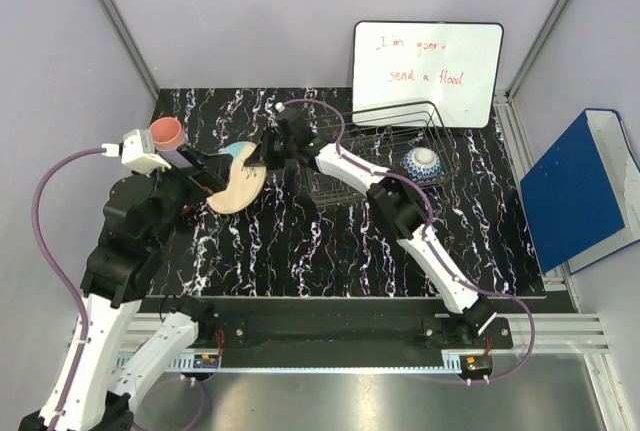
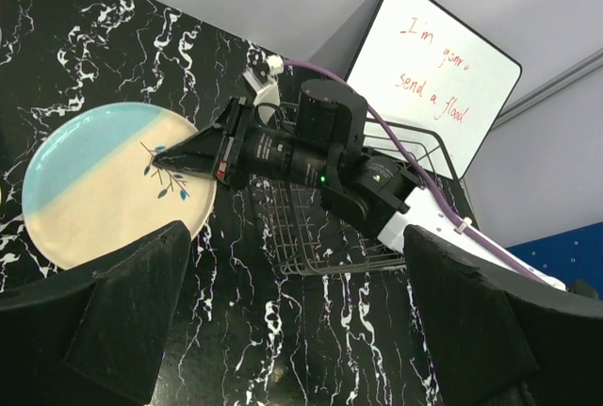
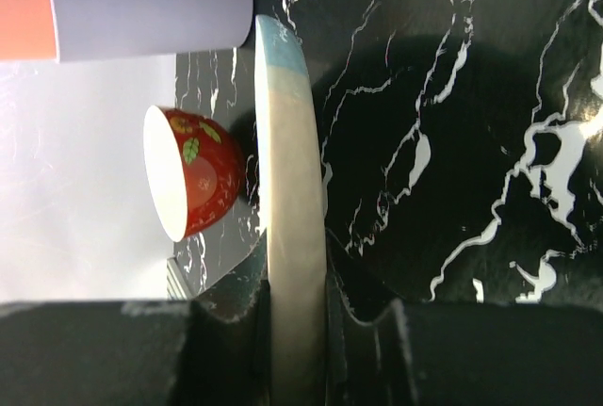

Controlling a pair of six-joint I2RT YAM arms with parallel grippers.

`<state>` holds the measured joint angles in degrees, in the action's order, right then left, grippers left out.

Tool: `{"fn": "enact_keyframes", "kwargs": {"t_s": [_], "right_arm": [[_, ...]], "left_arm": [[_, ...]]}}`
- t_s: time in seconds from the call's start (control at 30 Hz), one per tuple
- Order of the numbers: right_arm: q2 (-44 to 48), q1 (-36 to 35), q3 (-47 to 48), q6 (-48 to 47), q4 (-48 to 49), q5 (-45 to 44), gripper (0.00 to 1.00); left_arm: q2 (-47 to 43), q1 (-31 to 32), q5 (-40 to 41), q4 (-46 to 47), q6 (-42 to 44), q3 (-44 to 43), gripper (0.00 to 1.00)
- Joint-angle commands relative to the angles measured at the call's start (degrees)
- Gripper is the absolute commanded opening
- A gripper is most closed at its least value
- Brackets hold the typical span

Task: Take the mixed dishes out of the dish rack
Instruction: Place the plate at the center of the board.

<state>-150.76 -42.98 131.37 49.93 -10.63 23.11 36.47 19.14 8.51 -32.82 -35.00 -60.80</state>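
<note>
My right gripper (image 3: 297, 331) is shut on the rim of the large light-blue-and-cream plate (image 1: 240, 181), seen edge-on in the right wrist view (image 3: 290, 189) and left of the dish rack (image 1: 385, 146). In the left wrist view the plate (image 2: 94, 189) shows its face, with the right gripper (image 2: 174, 159) pinching its edge. My left gripper (image 2: 301, 331) hangs open over bare table, beside the plate. Beyond the plate lie a red bowl with cream inside (image 3: 188, 175), a lavender cup (image 3: 151, 1) and a salmon-pink cup (image 1: 167, 134). A small blue-and-white bowl (image 1: 423, 163) sits in the rack.
A white board with red writing (image 1: 427, 71) leans against the back wall behind the rack. A blue folder (image 1: 575, 191) lies off the table at the right. Grey walls close in the left and back sides.
</note>
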Motion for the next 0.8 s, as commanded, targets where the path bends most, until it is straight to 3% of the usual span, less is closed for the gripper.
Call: {"fn": "enact_keyframes", "kwargs": {"t_s": [0.0, 0.2, 0.3, 0.53, 0.67, 0.77], "right_arm": [[-1.38, 0.71, 8.81, 0.69, -0.34, -0.17, 0.00], [-3.75, 1.67, 11.80, 1.66, -1.76, -0.44, 0.00], [-2.88, 1.67, 10.22, 1.40, -1.67, -0.26, 0.06], [-0.77, 1.67, 6.79, 0.96, -0.70, 0.44, 0.28], [-0.41, 1.59, 6.36, 1.05, -0.53, 1.06, 0.50], [0.38, 1.59, 5.21, 0.96, -0.44, 1.06, 0.57]], "left_arm": [[0.44, 0.29, -1.57, 3.11, -0.33, 0.50, 0.99], [1.32, 0.29, -2.45, 3.20, -0.68, 0.68, 0.99], [1.41, 0.38, -2.27, 3.29, -0.59, 1.12, 0.99], [2.03, 0.38, -2.71, 3.46, -0.77, 1.64, 0.99], [2.12, 0.38, -2.89, 3.55, -0.86, 1.73, 0.99], [2.12, 0.29, -3.06, 3.64, -1.03, 1.91, 0.99]]}}
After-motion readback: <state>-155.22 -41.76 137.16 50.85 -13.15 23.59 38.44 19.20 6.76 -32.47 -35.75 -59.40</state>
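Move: Between the right fingers is the plate, tilted with its far-left side low, its middle about 3 cm left, 4 cm back and 2 cm below that hand. The stacked cups stand some 17 cm to the hand's left and 1 cm ahead, middle 2 cm higher; the red bowl is 17 cm left, 10 cm back, slightly lower. From the left hand the plate lies roughly 14 cm ahead, 1 cm left and 30 cm down. Easing the plate about 1.5 cm farther forward, low over the marble board, the right hand comes to a halt, then opens its fingers from nearly shut to about half wide while sinking some 1.5 cm in all, lower finger still under the plate. Its wrist hardly turns. Higher up, the empty left hand stays open and sinks roughly 2 cm. ##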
